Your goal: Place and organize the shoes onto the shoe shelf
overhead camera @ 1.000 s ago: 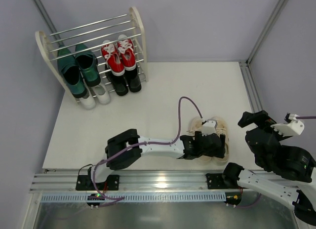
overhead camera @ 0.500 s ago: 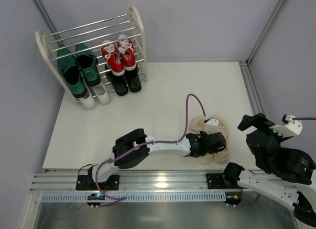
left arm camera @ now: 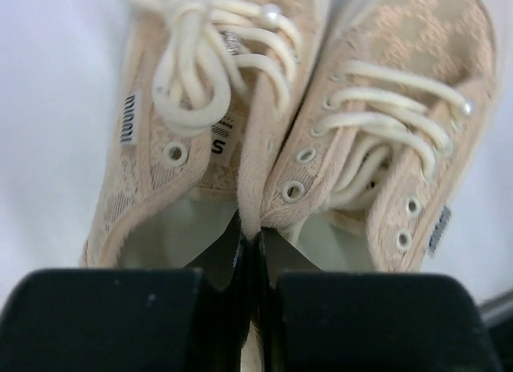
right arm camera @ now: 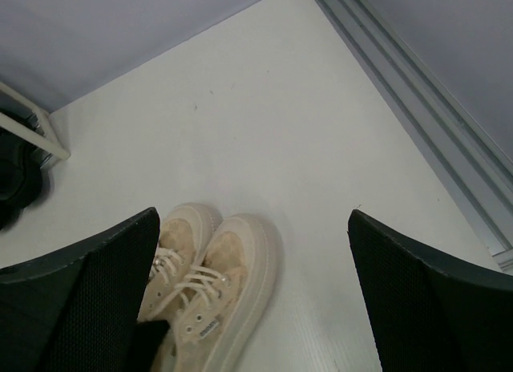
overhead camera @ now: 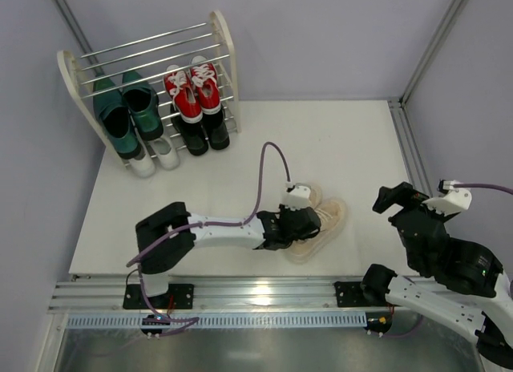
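A pair of beige lace-up sneakers [overhead camera: 327,218] [left arm camera: 385,107] [right arm camera: 216,276] lies on the white table near its front edge, toes pointing to the back right. My left gripper [overhead camera: 298,225] [left arm camera: 255,244] is shut on the two inner collars of the pair, pinching them together. My right gripper [overhead camera: 418,199] [right arm camera: 252,220] hovers open to the right of the sneakers, holding nothing. The shoe shelf [overhead camera: 220,35] stands at the back left. It carries dark green loafers [overhead camera: 127,111], red sneakers [overhead camera: 192,91], black dress shoes [overhead camera: 200,133] and white sneakers [overhead camera: 156,155].
A metal rail [overhead camera: 407,147] runs along the table's right edge and another [overhead camera: 240,296] along the front, by the arm bases. The left arm's purple cable [overhead camera: 268,159] loops above the table. Grey walls close in the back and sides.
My left gripper went from open to shut on the beige pair's inner collars. It has slid the pair left, turning the toes toward the back right. The right arm shifted slightly left.
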### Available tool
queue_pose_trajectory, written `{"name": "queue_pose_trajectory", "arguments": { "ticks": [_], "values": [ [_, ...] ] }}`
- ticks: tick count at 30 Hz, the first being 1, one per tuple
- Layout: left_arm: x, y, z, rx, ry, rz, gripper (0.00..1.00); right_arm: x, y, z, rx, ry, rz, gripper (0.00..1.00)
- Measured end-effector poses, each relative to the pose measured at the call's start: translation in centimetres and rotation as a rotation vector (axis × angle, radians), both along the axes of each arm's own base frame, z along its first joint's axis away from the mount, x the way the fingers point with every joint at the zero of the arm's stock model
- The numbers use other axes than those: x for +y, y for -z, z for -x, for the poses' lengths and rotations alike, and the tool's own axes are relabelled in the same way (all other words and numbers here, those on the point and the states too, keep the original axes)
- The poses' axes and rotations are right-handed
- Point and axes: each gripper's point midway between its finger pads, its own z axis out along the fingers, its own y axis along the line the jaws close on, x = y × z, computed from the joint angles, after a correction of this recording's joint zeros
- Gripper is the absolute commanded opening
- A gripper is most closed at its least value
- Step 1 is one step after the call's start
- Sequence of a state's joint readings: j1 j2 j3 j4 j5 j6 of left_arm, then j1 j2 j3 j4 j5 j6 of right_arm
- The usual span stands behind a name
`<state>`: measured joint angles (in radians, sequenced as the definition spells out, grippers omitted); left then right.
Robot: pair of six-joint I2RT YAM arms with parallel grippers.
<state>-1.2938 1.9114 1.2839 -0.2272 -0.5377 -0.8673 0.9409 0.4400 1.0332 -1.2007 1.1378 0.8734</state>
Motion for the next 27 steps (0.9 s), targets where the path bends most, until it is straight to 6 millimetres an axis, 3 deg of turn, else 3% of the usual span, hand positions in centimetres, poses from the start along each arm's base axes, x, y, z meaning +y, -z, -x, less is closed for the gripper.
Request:
{"name": "queue_pose_trajectory", "arguments": {
  "ticks": [4,8,13,18,21,22,24,27],
  "values": [
    [8.2,-0.2,-2.3,-0.052,-0.065,-0.142,0.00,2.7,0.8,-0.9,0.028,-0.109,0.031,1.00],
    [14.0,-0.4,-3.6,-0.111,-0.131,-0.245,0.00,6.5,2.0,-2.1,0.089,-0.240,0.083,1.00],
    [17.6,0.1,-3.4,-0.144,-0.171,-0.279,0.00,12.7,5.5,-3.3,0.217,-0.448,0.144,1.00],
    [18.8,0.3,-3.0,-0.151,-0.204,-0.242,0.00,15.7,8.6,-3.6,0.313,-0.540,0.173,1.00],
    [19.2,0.2,-2.8,-0.150,-0.222,-0.219,0.23,16.0,9.8,-3.5,0.340,-0.553,0.182,1.00],
    [19.2,0.0,-2.8,-0.153,-0.233,-0.213,0.37,16.0,9.9,-3.5,0.342,-0.553,0.183,1.00],
    [19.4,-0.3,-2.9,-0.157,-0.251,-0.202,0.54,16.1,10.1,-3.6,0.338,-0.553,0.179,1.00],
    [19.7,-0.6,-2.9,-0.155,-0.278,-0.195,0.66,16.2,10.3,-3.7,0.335,-0.548,0.175,1.00]
  ]
}}
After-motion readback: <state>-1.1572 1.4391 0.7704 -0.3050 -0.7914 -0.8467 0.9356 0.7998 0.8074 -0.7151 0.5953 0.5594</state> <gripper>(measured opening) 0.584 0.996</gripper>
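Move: The left hand already has the two beige shoes pinched at their touching inner sides, the pair's middle right at the fingers and about 3 cm below. Its goal is a clear table patch roughly 19 cm to its left and 3 cm ahead, some 7 cm down. Beyond, the black shoes on the shelf stand about 34 cm left and 31 ahead, and the white shoes 48 left and 22 ahead. The empty right hand has the beige shoes about 22 cm to its left, level, some 25 below. Still pinching the beige shoes' inner sides together, the left hand drags the pair leftwards across the table, about 20 cm, fast at first and easing off, while turning counter-clockwise; there its fingers spread and give up the squeeze. The open right hand swings left some 16 cm and sinks about 10, towards the shoes, turning counter-clockwise and tipping down. ##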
